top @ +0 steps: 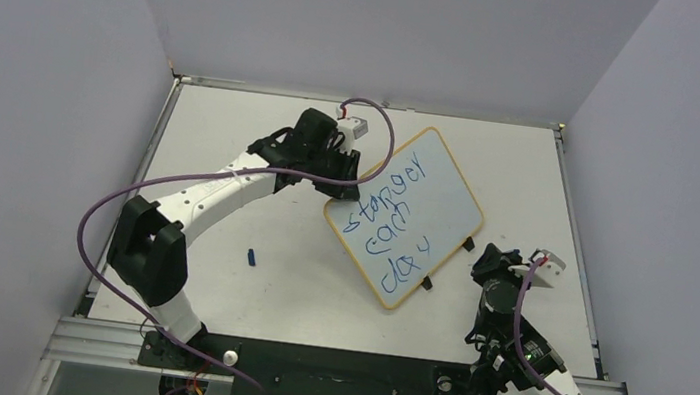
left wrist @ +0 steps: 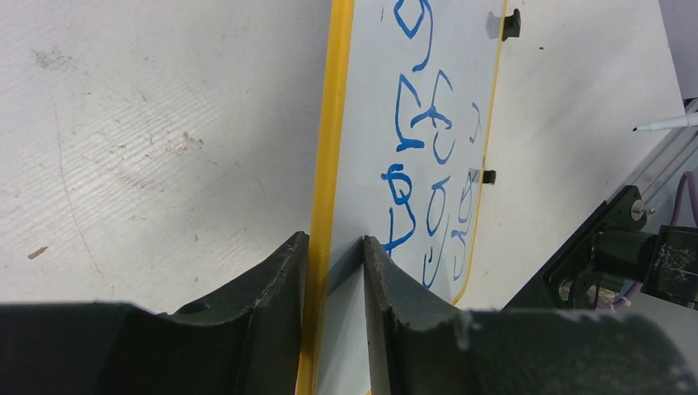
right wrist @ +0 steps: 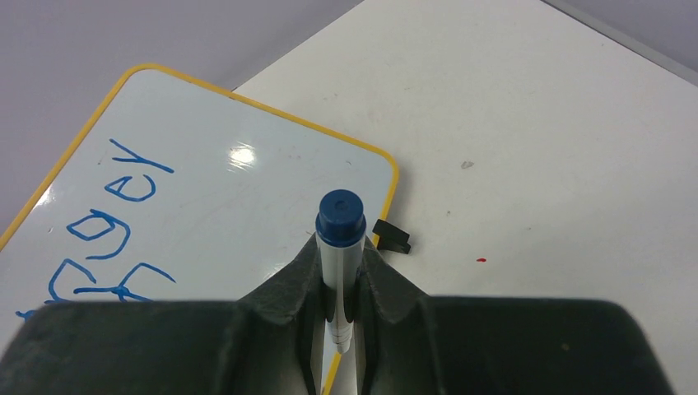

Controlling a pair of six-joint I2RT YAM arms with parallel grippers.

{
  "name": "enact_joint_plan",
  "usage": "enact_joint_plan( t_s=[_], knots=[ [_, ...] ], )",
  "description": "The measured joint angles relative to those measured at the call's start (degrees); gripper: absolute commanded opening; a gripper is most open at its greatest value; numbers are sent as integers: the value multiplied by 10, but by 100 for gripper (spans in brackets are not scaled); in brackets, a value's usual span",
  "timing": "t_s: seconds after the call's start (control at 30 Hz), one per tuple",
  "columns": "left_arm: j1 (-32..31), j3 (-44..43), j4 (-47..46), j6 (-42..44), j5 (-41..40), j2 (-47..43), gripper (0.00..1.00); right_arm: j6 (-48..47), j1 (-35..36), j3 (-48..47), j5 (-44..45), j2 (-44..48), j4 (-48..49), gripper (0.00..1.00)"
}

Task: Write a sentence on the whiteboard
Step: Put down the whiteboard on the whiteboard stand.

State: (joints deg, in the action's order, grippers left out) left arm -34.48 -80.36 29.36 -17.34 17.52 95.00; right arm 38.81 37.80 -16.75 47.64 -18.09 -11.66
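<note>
The whiteboard (top: 448,202), white with a thin yellow frame, lies tilted at the middle of the table. The sentence (top: 389,227) runs over it in three blue handwritten lines. My left gripper (top: 341,190) is at the board's far left edge. In the left wrist view the left gripper (left wrist: 333,247) straddles the yellow frame (left wrist: 333,123): one finger lies against the frame, and a gap shows before the other. My right gripper (top: 496,267) hovers by the board's near right edge. In the right wrist view the right gripper (right wrist: 341,251) is shut on a white marker (right wrist: 339,220) with a blue end.
A small blue cap (top: 253,257) lies on the table left of the board. Two black feet (top: 467,243) (top: 427,283) stick out from the board's near right edge. Grey walls close in the table on three sides.
</note>
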Motion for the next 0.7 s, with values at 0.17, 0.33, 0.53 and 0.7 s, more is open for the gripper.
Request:
enact_joint_plan(
  t_s=[0.17,0.33,0.53,0.7],
  knots=[
    [-2,4,0,6,-17,0,32,5,0,0,1,0,0,0],
    [-2,14,-1,12,-36,0,42,7,-1,0,1,0,0,0],
    [-2,18,-1,11,-43,0,45,9,-3,0,1,0,0,0],
    [-2,18,-1,11,-43,-1,48,9,-3,0,1,0,0,0]
  ],
)
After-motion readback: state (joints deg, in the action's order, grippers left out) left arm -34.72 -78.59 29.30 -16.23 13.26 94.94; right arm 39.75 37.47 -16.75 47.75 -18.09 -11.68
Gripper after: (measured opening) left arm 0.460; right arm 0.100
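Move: The left hand is at the raised left edge of the whiteboard, its fingers already partly open around the rim. The board's middle lies about 12 cm to its right, 2 cm back and 6 below. The stand's two black clips, at the board's lower right edge, centre some 23 cm right, 11 back and 13 below. The blue cap lies 20 cm left, 15 back. From the right hand, which holds the marker, the clips are about 9 cm left and 2 back. The left hand eases the whiteboard's raised edge down about 1.5 cm towards the stand, drifting roughly 1 cm to its left with only a slight wrist roll of some 5 degrees, then stops. On the way its fingers spread plainly wider, from partly open to nearly half open, so that they come free of the rim but still straddle it, one finger beyond the yellow edge and the other over the written face. ##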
